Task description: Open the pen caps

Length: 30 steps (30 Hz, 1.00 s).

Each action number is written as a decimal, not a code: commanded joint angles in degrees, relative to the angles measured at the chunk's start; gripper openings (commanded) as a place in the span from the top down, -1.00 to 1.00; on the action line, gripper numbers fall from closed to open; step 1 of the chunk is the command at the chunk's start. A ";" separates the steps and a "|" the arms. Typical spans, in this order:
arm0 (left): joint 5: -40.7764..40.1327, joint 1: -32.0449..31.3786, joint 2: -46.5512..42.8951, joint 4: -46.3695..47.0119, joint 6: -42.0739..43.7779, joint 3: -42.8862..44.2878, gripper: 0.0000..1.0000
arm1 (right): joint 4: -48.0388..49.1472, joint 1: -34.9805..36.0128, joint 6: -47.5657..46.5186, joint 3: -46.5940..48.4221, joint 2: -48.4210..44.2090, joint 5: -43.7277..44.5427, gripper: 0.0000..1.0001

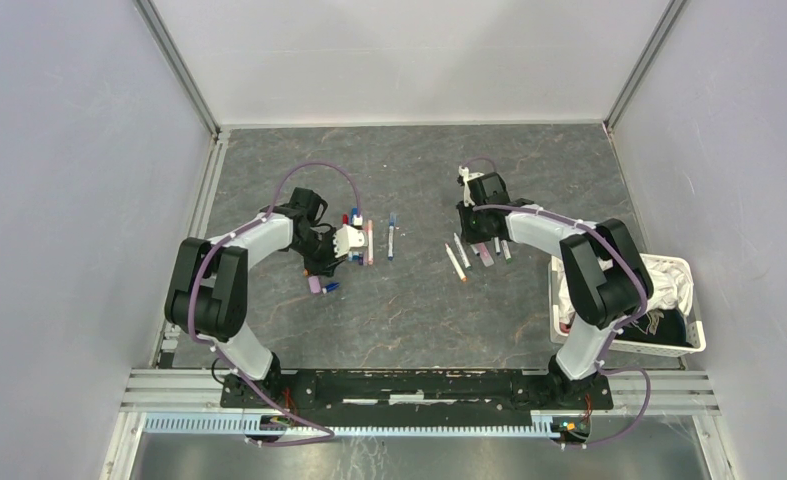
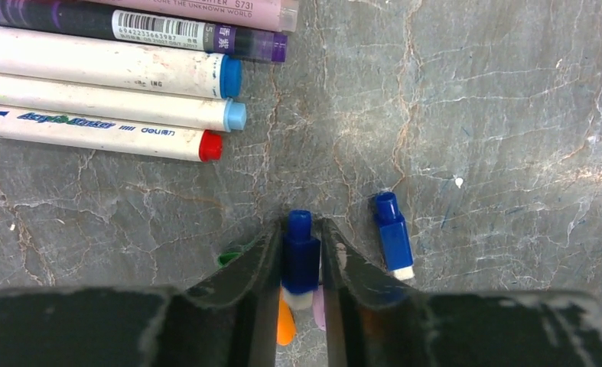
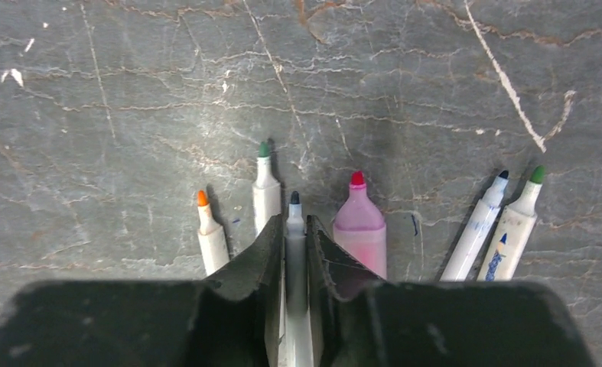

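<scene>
My left gripper (image 2: 301, 229) is shut on a dark blue pen cap (image 2: 301, 256), held just above the grey table. A second blue cap (image 2: 393, 233) lies to its right. Orange (image 2: 284, 325), lilac (image 2: 318, 306) and green (image 2: 229, 256) caps show partly under the fingers. Several capped pens (image 2: 129, 65) lie at the upper left. My right gripper (image 3: 294, 229) is shut on a white pen with a bare dark tip (image 3: 294, 200). Uncapped pens lie below it: orange tip (image 3: 209, 233), green tip (image 3: 265, 191), a thick pink marker (image 3: 359, 225) and two more (image 3: 477, 225). In the top view the grippers are at left (image 1: 321, 265) and right (image 1: 472, 212).
A white basket (image 1: 669, 268) holding cloth stands at the right edge beside the right arm. A single capped pen (image 1: 392, 235) lies between the two groups. Grey walls and metal rails enclose the table on the left, back and right.
</scene>
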 commanded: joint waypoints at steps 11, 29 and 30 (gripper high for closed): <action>2.49 -0.06 -5.17 -11.30 0.51 5.36 0.01 | 4.24 0.35 -0.54 -0.46 -2.77 4.12 0.37; 8.27 0.55 -18.32 -23.99 -10.38 25.69 -0.45 | 2.75 19.67 4.24 17.58 9.35 8.48 -0.25; 7.68 0.63 -19.17 -22.81 -11.47 25.37 -0.45 | 2.70 20.11 4.45 18.50 10.53 8.78 -0.25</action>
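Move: The capped blue pen, standing alone, lies about 15 cm left of the right hand, 1 cm ahead and 1 cm below. Near that hand, the pink highlighter is 2 cm right and 3 cm back, the orange pen 3 cm left and 5 cm back. From the left hand, the capped pen is some 9 cm ahead and 12 cm right; the row of capped pens is 8 cm ahead, 6 cm right, and a loose blue cap 4 cm back, 1 cm right. Opening off cap and pen, left rises some 20 cm; right sweeps about 15 cm left towards the capped pen. ##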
